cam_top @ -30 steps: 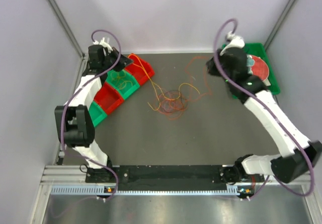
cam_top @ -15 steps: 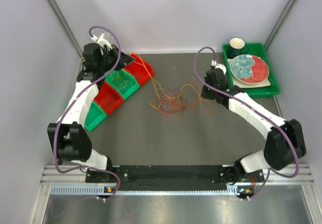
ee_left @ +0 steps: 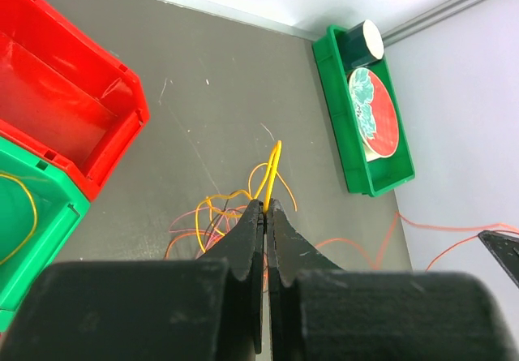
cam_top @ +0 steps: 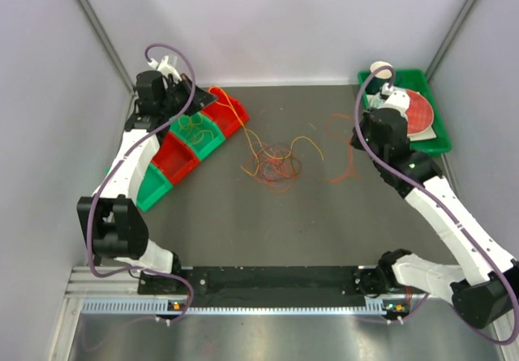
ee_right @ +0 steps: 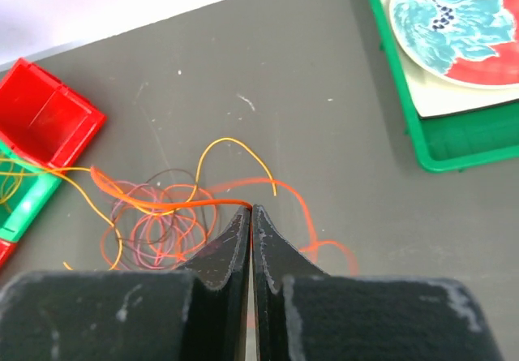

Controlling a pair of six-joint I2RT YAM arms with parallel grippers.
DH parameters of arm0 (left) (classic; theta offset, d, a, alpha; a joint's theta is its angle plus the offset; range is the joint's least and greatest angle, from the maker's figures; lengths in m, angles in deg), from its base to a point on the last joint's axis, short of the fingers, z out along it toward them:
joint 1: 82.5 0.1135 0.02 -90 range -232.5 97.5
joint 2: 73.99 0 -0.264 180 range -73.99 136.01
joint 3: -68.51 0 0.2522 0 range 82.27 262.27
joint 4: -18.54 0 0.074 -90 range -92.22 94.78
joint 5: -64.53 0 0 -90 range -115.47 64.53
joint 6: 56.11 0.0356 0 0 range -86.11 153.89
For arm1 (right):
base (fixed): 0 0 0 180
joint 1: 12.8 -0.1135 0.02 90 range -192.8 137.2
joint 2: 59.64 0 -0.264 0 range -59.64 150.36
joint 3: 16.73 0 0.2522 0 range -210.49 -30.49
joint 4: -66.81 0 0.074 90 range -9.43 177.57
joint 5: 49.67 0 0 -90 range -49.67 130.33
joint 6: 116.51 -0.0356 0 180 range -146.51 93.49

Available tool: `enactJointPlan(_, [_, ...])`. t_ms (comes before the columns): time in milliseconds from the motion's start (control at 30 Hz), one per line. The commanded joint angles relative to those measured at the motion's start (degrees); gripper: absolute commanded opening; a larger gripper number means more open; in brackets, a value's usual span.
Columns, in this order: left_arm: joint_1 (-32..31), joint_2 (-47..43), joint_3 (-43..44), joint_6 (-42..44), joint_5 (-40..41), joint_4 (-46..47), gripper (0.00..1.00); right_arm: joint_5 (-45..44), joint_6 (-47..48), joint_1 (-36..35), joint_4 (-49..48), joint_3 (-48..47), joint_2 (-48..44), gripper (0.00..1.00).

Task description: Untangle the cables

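Note:
A tangle of yellow, orange, red and dark brown cables (cam_top: 276, 165) lies mid-table; it also shows in the left wrist view (ee_left: 207, 219) and the right wrist view (ee_right: 154, 219). My left gripper (cam_top: 209, 96) hangs over the bins at the back left and is shut (ee_left: 266, 204) on a yellow cable (ee_left: 274, 162), which runs taut (cam_top: 238, 118) down to the tangle. My right gripper (cam_top: 355, 140) is right of the tangle, near the tray, and is shut (ee_right: 250, 208) on an orange cable (ee_right: 195, 204), whose slack dangles in the air.
A row of red and green bins (cam_top: 195, 138) runs along the back left; one green bin holds a coiled yellow cable (cam_top: 192, 124). A green tray (cam_top: 444, 143) at the back right holds a plate (cam_top: 422, 111) and a cup (cam_top: 379, 72).
My right gripper has moved right, drawing the orange cable out of the tangle. My left gripper has held its place over the bins since half a second ago.

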Motion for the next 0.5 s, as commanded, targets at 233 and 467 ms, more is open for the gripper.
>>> enactJointPlan(233, [0.22,-0.80,-0.40,-0.03,-0.94,3.11,0.00,-6.67,-6.21,-0.04,4.90,9.78,5.31,0.54])
enactJointPlan(467, [0.22,-1.51,-0.66,-0.12,-1.21,3.47,0.00,-3.59,-6.22,-6.62,0.86,4.16,8.83,0.79])
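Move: The right hand holds the orange cable over bare table; the spot for it is about 27 cm below, 4 cm back and 2 cm to the left. The cable tangle lies some 25 cm left and 4 cm ahead, the yellow cable end 10 cm left and 7 cm ahead, the green tray 15 cm right and 21 cm ahead. From the left hand, that spot is roughly 45 cm right and 15 cm back. The right hand drops about 13 cm towards the bare table, tips down some 20 degrees and releases the orange cable. ##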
